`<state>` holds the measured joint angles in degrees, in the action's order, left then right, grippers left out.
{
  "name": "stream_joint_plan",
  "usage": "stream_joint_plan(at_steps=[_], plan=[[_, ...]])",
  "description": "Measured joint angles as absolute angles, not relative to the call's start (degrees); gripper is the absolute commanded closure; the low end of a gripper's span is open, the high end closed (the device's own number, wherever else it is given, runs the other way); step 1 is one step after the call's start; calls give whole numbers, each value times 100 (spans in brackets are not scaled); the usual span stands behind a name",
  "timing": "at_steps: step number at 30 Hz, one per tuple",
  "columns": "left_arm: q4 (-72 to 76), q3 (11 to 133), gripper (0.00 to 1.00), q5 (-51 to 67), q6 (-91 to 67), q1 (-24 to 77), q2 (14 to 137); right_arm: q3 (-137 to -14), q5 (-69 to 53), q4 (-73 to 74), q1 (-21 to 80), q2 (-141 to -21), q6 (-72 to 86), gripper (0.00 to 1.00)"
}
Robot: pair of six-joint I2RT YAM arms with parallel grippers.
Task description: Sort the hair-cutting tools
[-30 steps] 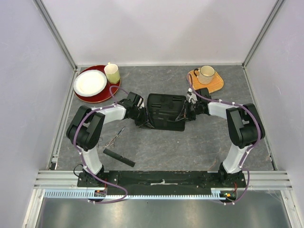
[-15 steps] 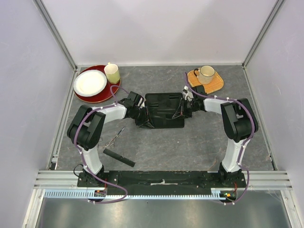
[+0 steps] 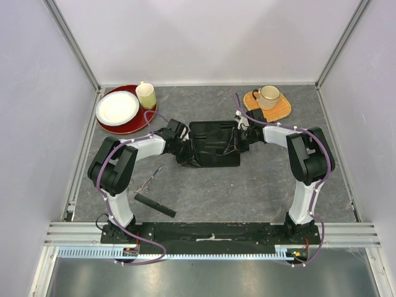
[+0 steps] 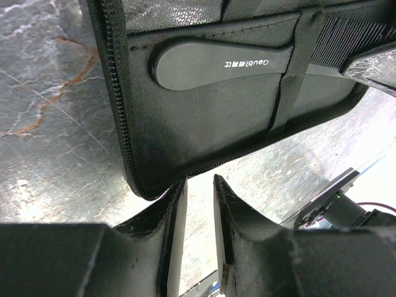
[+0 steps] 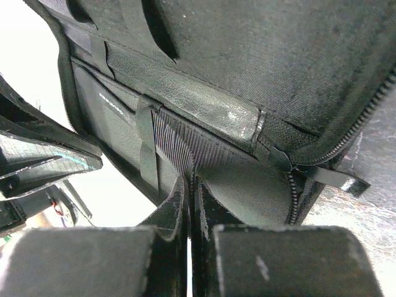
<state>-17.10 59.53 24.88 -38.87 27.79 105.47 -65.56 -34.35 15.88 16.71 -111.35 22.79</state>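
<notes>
A black zip case (image 3: 213, 139) lies open mid-table. A handled black comb (image 4: 223, 62) sits strapped inside it; its teeth (image 5: 179, 139) show under an elastic band. My left gripper (image 3: 185, 151) is at the case's left edge, open, with bare table showing between its fingers (image 4: 198, 182); one fingertip touches the zip rim. My right gripper (image 3: 237, 142) is at the case's right edge, shut (image 5: 190, 182), its tips against the comb's toothed end. Silver scissors (image 3: 150, 179) and a plain black comb (image 3: 154, 205) lie on the table near the left arm.
A white plate on a red plate (image 3: 117, 108) and a green cup (image 3: 146, 95) stand at the back left. A mug (image 3: 268, 96) on an orange coaster stands at the back right. The case's zip pull (image 5: 334, 179) sticks out near my right fingers.
My right arm has swung in toward the case's right edge and nudged it slightly left. The left gripper has barely moved and has narrowed a little.
</notes>
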Motion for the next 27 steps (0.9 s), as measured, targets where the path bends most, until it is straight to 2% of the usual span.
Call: stream_joint_plan(at_steps=[11,20,23,24,26,27], plan=[[-1811,6010,71,2377,-3802,2801,10562,-7207,-3129,2399,1761,-11369,1529,96],[-1857,6040,72,2322,-3732,2847,10573,-7640,-3323,2853,1737,-11699,1380,89],[-1872,6049,72,2305,-3721,2856,10575,-7644,-3334,2860,1737,-11708,1382,80],[-1874,6049,72,2298,-3721,2862,10575,-7644,-3339,2860,1737,-11708,1393,72],[-1874,6049,72,2296,-3721,2862,10575,-7644,-3343,2862,1739,-11705,1439,64],[-1874,6051,72,2296,-3721,2862,10575,-7644,-3363,2860,1743,-11703,1474,55]])
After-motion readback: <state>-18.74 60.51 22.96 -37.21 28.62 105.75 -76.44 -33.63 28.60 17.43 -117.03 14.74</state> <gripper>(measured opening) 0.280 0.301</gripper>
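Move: The strap on the pouch's near half, already round the comb, lies about 4 cm left of the right gripper, level with it in reach and 1 cm lower. The zip pull stands some 5 cm to the gripper's right and 2 cm farther out; the pouch's near-left corner is about 12 cm left and 6 cm back. From the left gripper, by that corner, the strap lies some 7 cm right and 4 cm farther out. Keep the right fingers pinching the comb's toothed part and nudge it forward a bare 1 cm, turning the hand counter-clockwise about 5 to 10 degrees to swing the comb in its strap and sinking only very slightly. Then hold there and open the fingers to roughly a third, letting the comb go. ##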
